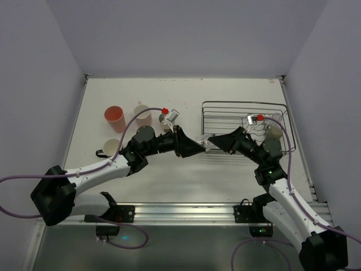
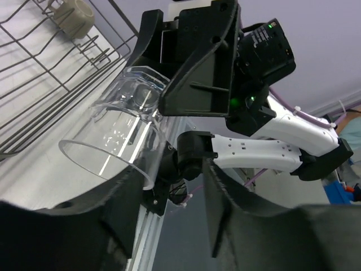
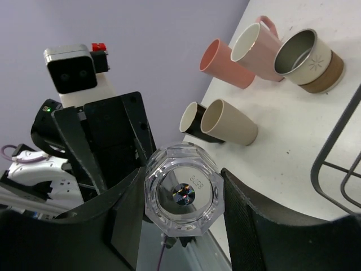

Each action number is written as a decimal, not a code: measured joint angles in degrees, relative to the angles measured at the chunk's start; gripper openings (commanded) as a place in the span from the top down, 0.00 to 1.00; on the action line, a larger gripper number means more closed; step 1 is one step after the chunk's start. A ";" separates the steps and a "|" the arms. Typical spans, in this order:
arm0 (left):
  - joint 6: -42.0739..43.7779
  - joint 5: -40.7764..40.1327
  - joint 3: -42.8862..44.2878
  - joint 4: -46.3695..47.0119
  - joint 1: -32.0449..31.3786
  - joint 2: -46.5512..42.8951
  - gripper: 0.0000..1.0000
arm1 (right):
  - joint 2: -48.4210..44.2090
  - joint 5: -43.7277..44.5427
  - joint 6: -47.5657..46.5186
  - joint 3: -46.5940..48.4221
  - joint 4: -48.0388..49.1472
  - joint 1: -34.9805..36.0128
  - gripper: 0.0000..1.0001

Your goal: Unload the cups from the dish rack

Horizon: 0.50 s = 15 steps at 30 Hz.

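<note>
A clear cup [image 1: 204,144] hangs on its side in mid-air, left of the dish rack [image 1: 242,104]. My right gripper [image 1: 213,141] is shut on its octagonal base [image 3: 183,195]. My left gripper [image 1: 197,148] faces it from the left. Its fingers stand apart at the cup's open rim [image 2: 104,164], and the gap between them [image 2: 175,175] shows part of the rim. A beige cup [image 1: 274,131] lies in the rack's right end. On the table to the left are a salmon cup [image 1: 114,117], a pale pink cup [image 1: 142,116], a metal cup [image 1: 169,117], a beige cup [image 1: 113,148] and a dark mug [image 1: 103,152].
In the right wrist view the unloaded cups [image 3: 228,121] lie near the table's left edge, and a rack wire [image 3: 338,147] shows at the right. The aluminium rail [image 1: 180,212] with both arm bases runs along the near edge. Walls enclose the table on three sides.
</note>
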 measured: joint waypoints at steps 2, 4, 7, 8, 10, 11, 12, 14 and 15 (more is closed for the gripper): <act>-0.83 -0.59 -0.92 0.98 -0.20 0.35 0.64 | 0.66 -0.09 1.03 -1.01 3.13 0.52 0.71; -1.33 -0.96 -1.49 1.49 -0.66 0.57 0.74 | 1.38 -0.11 1.97 -1.81 5.73 1.62 0.71; -1.68 -1.73 -2.38 2.40 -0.83 0.61 0.88 | 2.58 0.33 3.06 -2.19 8.96 3.41 0.70; -1.81 -1.95 -2.73 2.82 -0.83 0.44 0.94 | 3.08 0.81 3.30 -2.27 9.68 3.96 0.66; -1.90 -2.62 -3.15 3.34 -0.76 -0.11 1.00 | 4.07 2.19 4.04 -2.49 11.17 4.98 0.47; -1.75 -3.08 -3.30 3.28 -0.72 -0.59 1.00 | 4.76 2.93 4.33 -2.54 12.11 5.49 0.23; -1.05 -3.61 -3.34 2.43 -0.72 -1.27 1.00 | 5.11 3.30 4.50 -2.54 12.72 5.86 0.13; 2.01 -6.73 -2.19 -2.25 -1.25 -2.71 1.00 | 5.46 3.17 3.48 -2.54 11.13 7.34 0.01; 3.98 -8.46 -0.52 -6.95 -1.55 -3.32 1.00 | 5.38 3.45 2.25 -2.54 9.07 8.26 0.01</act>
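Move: The right gripper holds the clear cup by its base; the open left fingers it is being taken to lie about 6 cm left of the right hand and 4 cm back, level with it. From the left hand the cup's middle is roughly 3 cm ahead and 4 cm right, about level. The dish rack's middle is some 15 cm ahead, 23 cm right and 20 cm below the left hand; the metal cup some 20 cm ahead, 12 cm left and 22 cm below. Shut the left gripper from half open onto the clear cup's rim wall, letting that hand sink about 1 cm and ease slightly forward and left near the end. Meanwhile carry the cup's base about 3 cm left and slightly back with the right hand, keeping the grip until the left fingers are shut, then open the right fingers wide to let go, dipping slightly. ##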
